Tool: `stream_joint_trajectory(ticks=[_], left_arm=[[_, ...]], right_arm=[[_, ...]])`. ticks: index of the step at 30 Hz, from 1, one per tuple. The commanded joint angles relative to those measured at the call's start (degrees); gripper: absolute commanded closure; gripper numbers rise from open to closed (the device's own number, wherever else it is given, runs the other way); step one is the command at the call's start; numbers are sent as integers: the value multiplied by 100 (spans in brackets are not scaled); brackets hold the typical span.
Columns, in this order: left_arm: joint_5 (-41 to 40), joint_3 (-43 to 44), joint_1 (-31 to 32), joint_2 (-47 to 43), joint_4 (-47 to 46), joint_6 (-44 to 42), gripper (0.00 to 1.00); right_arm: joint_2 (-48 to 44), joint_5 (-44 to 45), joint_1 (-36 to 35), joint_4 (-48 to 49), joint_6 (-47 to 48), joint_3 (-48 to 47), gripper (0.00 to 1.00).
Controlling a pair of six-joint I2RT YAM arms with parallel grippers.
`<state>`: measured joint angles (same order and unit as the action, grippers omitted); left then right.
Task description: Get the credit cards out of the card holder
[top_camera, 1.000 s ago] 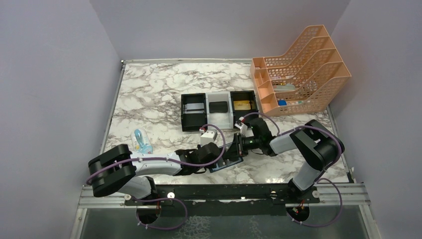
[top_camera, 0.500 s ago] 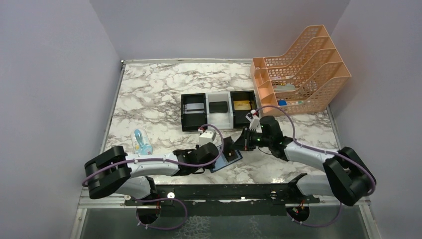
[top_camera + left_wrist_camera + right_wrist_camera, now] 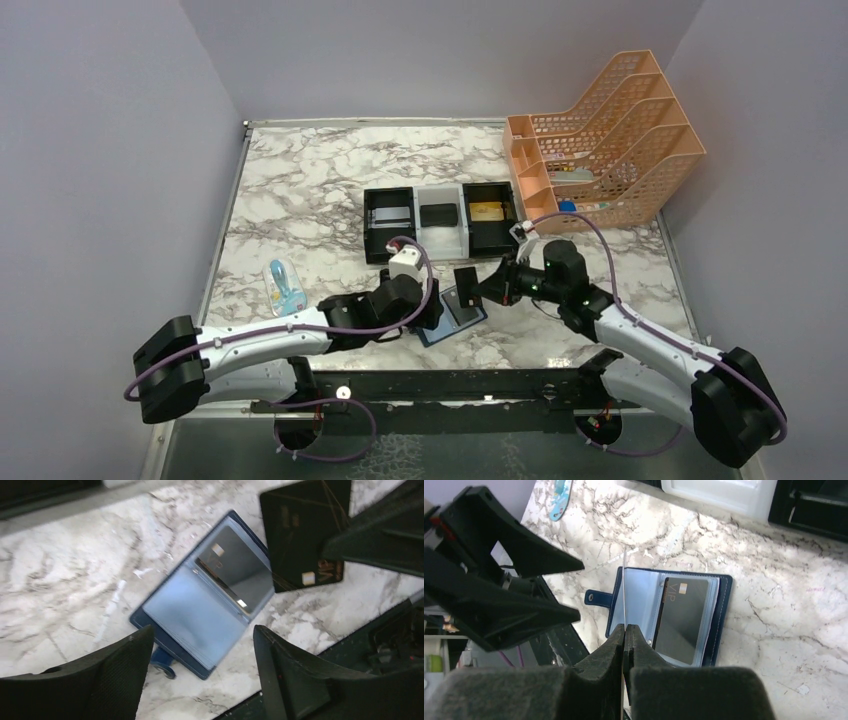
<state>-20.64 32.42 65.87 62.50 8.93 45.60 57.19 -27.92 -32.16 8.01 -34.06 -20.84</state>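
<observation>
The navy card holder (image 3: 455, 318) lies open on the marble, pale pockets up. A dark card (image 3: 235, 567) sits in its right pocket (image 3: 684, 620). My right gripper (image 3: 492, 285) is shut on a black credit card (image 3: 466, 281), held just above and beside the holder. In the right wrist view that card (image 3: 624, 590) shows edge-on, rising from between the right gripper's (image 3: 625, 627) closed tips. The left wrist view shows the card's (image 3: 305, 530) face, printed VIP. My left gripper (image 3: 202, 635) hangs open over the holder's (image 3: 200, 615) left end and touches nothing.
Behind the holder stand three box trays: a black one (image 3: 372, 232) with a silver card, a white one (image 3: 428, 196) with a black card, a black one (image 3: 503, 236) with a gold card. A peach file rack (image 3: 600, 150) fills the back right. A blue-white packet (image 3: 283, 283) lies left.
My right gripper closed on the black card and drew it out of the holder, moving right and up. My left gripper opened, let go of the holder and drew back.
</observation>
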Motion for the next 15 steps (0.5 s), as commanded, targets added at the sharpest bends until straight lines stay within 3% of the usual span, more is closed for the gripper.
stream_joint_trajectory(ticks=[1, 8, 15], left_arm=[[21, 248, -521, -200, 590, -435, 20], [469, 566, -1615, -674, 1291, -708, 2], [573, 892, -2511, -945, 2181, -839, 1]], right_arm=[[-266, 214, 4, 543, 345, -10, 99], [-10, 1363, -185, 272, 1461, -772, 99], [624, 2715, -746, 894, 3464, -1222, 99]])
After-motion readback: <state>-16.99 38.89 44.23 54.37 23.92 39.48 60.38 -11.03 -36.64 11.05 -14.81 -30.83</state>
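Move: The right hand holds a black card. The organizer's white middle compartment lies about 18 cm ahead of it, 9 cm to its left and 7 cm lower, with the black compartment holding the yellow card some 11 cm to the right of that. The open card holder lies roughly 3 cm back, 8 cm left and 8 cm below. From the empty left hand, the card holder is about 5 cm to the right, 1 cm back and 8 cm below. Forward and up goes the right hand, roughly 7 cm out and 5 cm higher, carrying the still-pinched black card away from the holder towards the organizer, the wrist tilting its front upward by about 30 degrees. The left hand, already clear of the holder, backs off to its left and forward, rising a little, as it swings counter-clockwise and its fingers spread to fully open. ##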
